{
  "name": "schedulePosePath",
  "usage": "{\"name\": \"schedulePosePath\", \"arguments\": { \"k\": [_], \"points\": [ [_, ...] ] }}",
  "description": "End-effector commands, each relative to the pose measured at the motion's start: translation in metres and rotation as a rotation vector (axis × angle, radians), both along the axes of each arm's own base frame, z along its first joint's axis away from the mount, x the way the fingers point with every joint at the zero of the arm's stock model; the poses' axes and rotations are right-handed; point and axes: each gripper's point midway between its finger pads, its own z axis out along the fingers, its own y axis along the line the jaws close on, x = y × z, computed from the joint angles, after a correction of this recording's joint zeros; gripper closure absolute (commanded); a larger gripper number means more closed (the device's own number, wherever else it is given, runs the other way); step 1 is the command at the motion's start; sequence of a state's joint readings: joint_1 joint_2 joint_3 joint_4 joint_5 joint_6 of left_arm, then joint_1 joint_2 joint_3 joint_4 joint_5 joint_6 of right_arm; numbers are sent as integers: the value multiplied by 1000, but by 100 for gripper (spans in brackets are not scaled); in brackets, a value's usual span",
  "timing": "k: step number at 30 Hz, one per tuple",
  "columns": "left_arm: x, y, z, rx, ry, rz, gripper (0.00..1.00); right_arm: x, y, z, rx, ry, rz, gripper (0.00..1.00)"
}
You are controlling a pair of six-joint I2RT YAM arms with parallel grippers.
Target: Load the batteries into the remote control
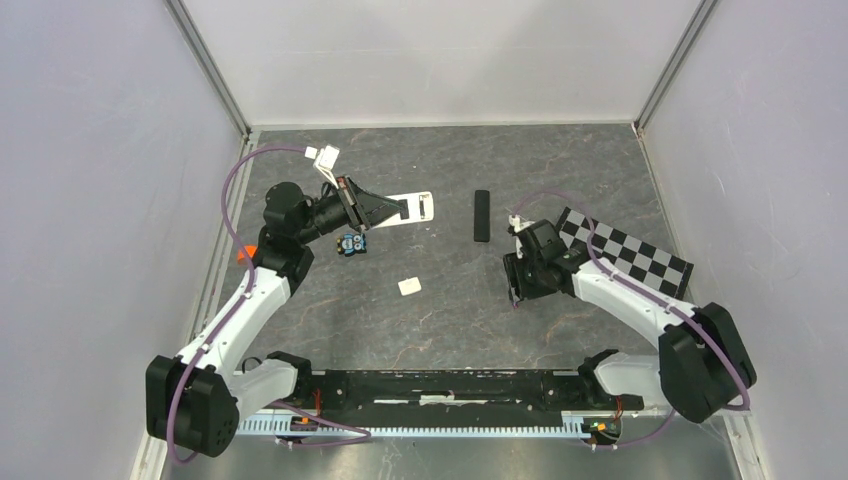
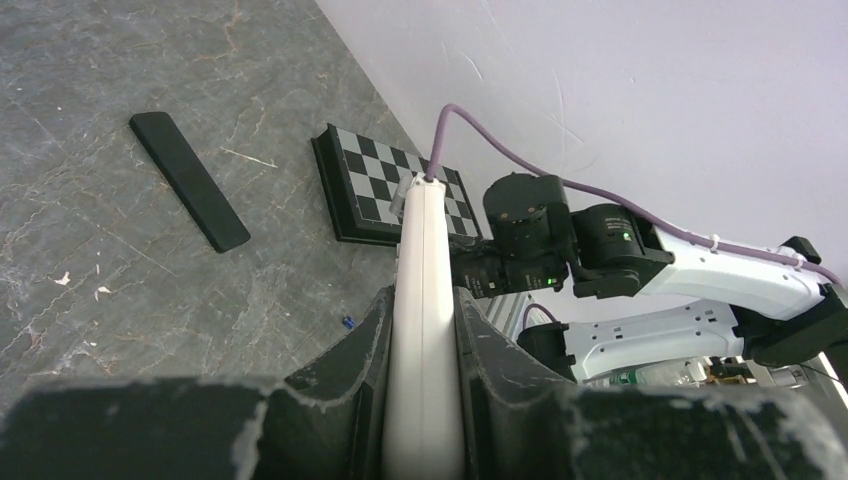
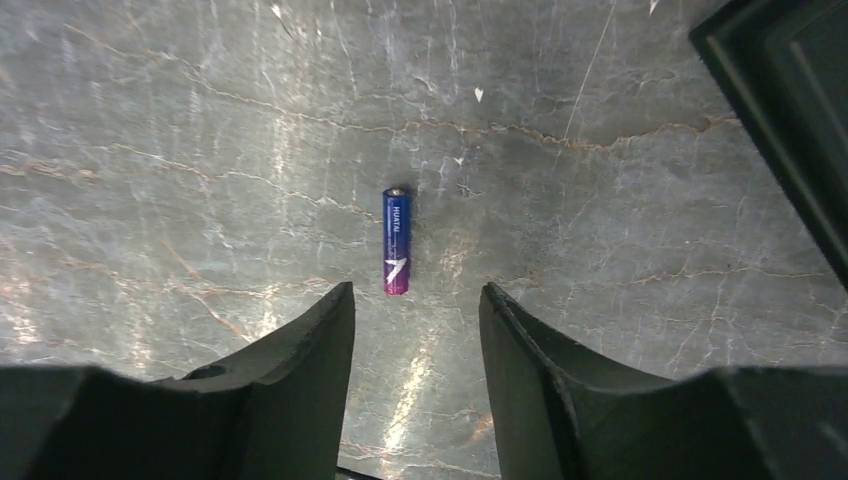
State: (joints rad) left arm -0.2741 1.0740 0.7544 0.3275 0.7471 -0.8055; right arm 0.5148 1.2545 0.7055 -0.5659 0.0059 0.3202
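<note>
My left gripper [image 1: 397, 209] is shut on one end of a white remote [image 1: 418, 206], held edge-up between the fingers in the left wrist view [image 2: 422, 250]. One bluish-purple battery [image 3: 396, 241] with silvery ends lies on the dark stone table. My right gripper [image 3: 415, 300] is open, pointing down, with the battery just ahead of its fingertips and apart from both. The same battery shows tiny in the left wrist view [image 2: 348, 322]. In the top view my right gripper [image 1: 516, 288] hides it. No other battery shows.
A black remote [image 1: 481, 215] lies flat at the table's middle back, also in the left wrist view [image 2: 188, 180]. A checkerboard plate [image 1: 625, 252] lies right of my right gripper. A small white flat piece [image 1: 409, 286] lies between the arms. Small white bits [image 1: 325, 155] sit at the back left.
</note>
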Motion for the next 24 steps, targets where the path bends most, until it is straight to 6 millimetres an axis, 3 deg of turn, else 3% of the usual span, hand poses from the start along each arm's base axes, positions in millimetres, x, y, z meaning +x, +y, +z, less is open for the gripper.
{"name": "schedulePosePath", "arguments": {
  "k": [1, 15, 24],
  "points": [
    [-2, 0, 12, 6, -84, -19, 98, -1, -4, -9, -46, 6, 27, 48],
    [0, 1, 9, 0, -80, 0, 98, 13, 9, -25, -37, -2, 91, 58],
    [1, 3, 5, 20, -78, 7, 98, 16, 19, -31, -34, 5, 213, 75]
  ]
}}
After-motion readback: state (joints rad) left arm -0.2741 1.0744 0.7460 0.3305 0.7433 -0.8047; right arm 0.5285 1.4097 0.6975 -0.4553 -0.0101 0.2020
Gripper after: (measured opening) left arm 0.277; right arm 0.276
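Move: My right hand hangs over the last blue battery, which lies about 4 cm below my fingertips and only some 1 cm ahead and 1 cm to the left. The black remote lies about 20 cm ahead and 8 cm left, the chessboard's middle about 9 cm ahead and 22 cm right. From my left hand, which holds the white remote, the battery is some 22 cm right, 6 cm back and 29 cm below. I bring my right fingertips about 3 cm straight down around the battery, quickly at first and then easing, while narrowing them steadily from half open to roughly a quarter open, one finger on either long side. Along the way the hand turns about 5 degrees counter-clockwise. A firm pinch isn't there yet. ##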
